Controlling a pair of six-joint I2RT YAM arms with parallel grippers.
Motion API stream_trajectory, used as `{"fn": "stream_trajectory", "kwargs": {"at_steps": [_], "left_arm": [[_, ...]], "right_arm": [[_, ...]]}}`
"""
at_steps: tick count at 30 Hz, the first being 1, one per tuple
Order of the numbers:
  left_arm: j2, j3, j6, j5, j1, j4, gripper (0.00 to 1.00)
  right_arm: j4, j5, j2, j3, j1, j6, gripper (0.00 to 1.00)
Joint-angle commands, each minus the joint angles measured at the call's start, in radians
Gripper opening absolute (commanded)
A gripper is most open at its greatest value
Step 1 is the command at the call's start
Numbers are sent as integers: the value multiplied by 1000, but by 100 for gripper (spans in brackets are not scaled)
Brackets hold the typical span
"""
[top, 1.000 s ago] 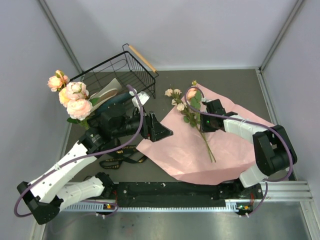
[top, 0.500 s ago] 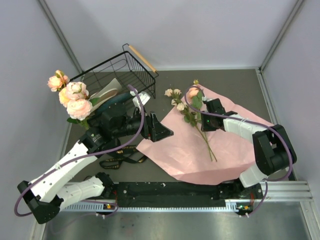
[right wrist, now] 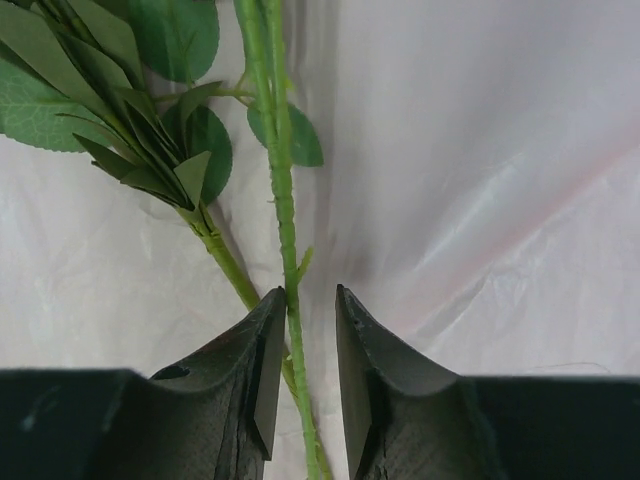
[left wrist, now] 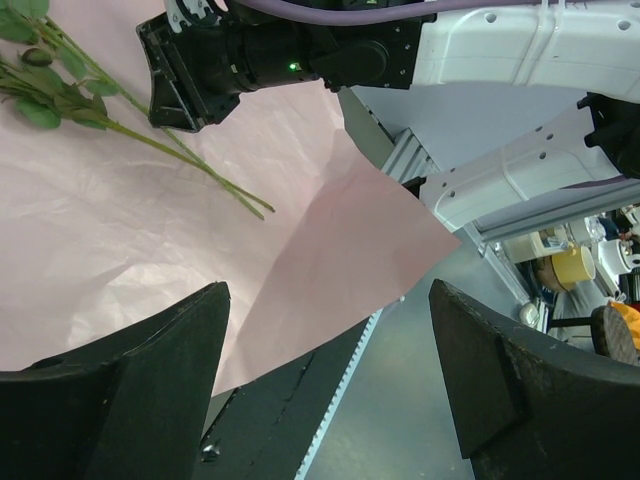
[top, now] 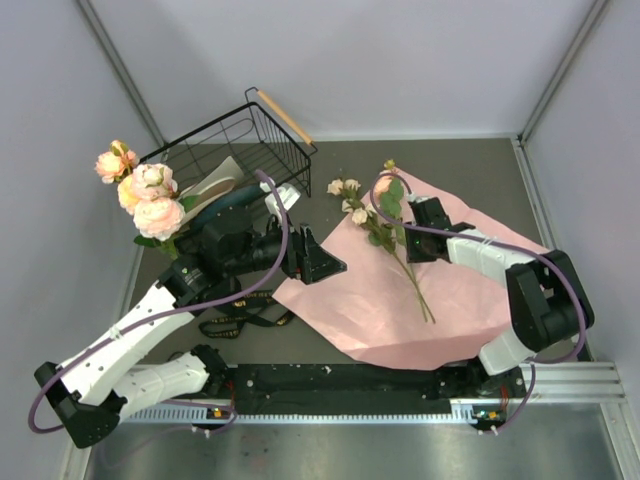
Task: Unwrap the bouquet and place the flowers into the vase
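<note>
The unfolded pink paper [top: 455,300] lies flat on the table's right half. Two of the flowers [top: 384,187], a peach rose and a sprig of small cream roses [top: 345,187], lie on it with long green stems [top: 415,285]. My right gripper [top: 403,240] is low over those stems. In the right wrist view its jaws [right wrist: 310,292] stand narrowly apart around one stem [right wrist: 283,200], which touches the left finger only. My left gripper [top: 325,258] hovers wide open at the paper's left edge, holding nothing [left wrist: 328,300]. Other roses [top: 150,195] stand upright at far left. I cannot make out the vase beneath them.
A black wire basket [top: 225,135] with a wooden handle stands at the back left. Black ribbon [top: 235,318] lies loose on the table under the left arm. The arms' base rail [top: 350,385] runs along the near edge. Grey walls close in on both sides.
The right gripper has shifted very slightly to the right. The left arm has not moved.
</note>
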Motion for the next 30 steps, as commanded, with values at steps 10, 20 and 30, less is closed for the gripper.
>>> {"fn": "stream_trajectory", "kwargs": {"at_steps": [10, 20, 30], "left_arm": [[-7, 42, 19, -3, -3, 8, 87], [-25, 38, 27, -46, -3, -15, 87], [-119, -17, 1, -280, -3, 35, 85]], "right_arm": [[15, -11, -11, -5, 11, -2, 27], [3, 7, -61, 4, 28, -15, 0], [55, -340, -431, -25, 57, 65, 0]]}}
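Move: The peach rose's stem lies right between the right fingertips, perhaps 1 cm below them. The rose's head is about 17 cm ahead of that hand and 5 cm to its left. The white roses' heads lie some 15 cm ahead and 12 cm left of it. From the high left gripper, the same point of the stem is roughly 15 cm ahead, 19 cm right and 29 cm below. Hover the right gripper low over the paper, shut its part-open fingers to pinch the peach rose's stem, then lift faster and faster, about 9 cm up, easing some 3 cm left while the hand tilts about 15 degrees, fingertips swinging forward. Late on, shift the open, empty left gripper 2-3 cm forward and left, turning about 10 degrees counter-clockwise. ##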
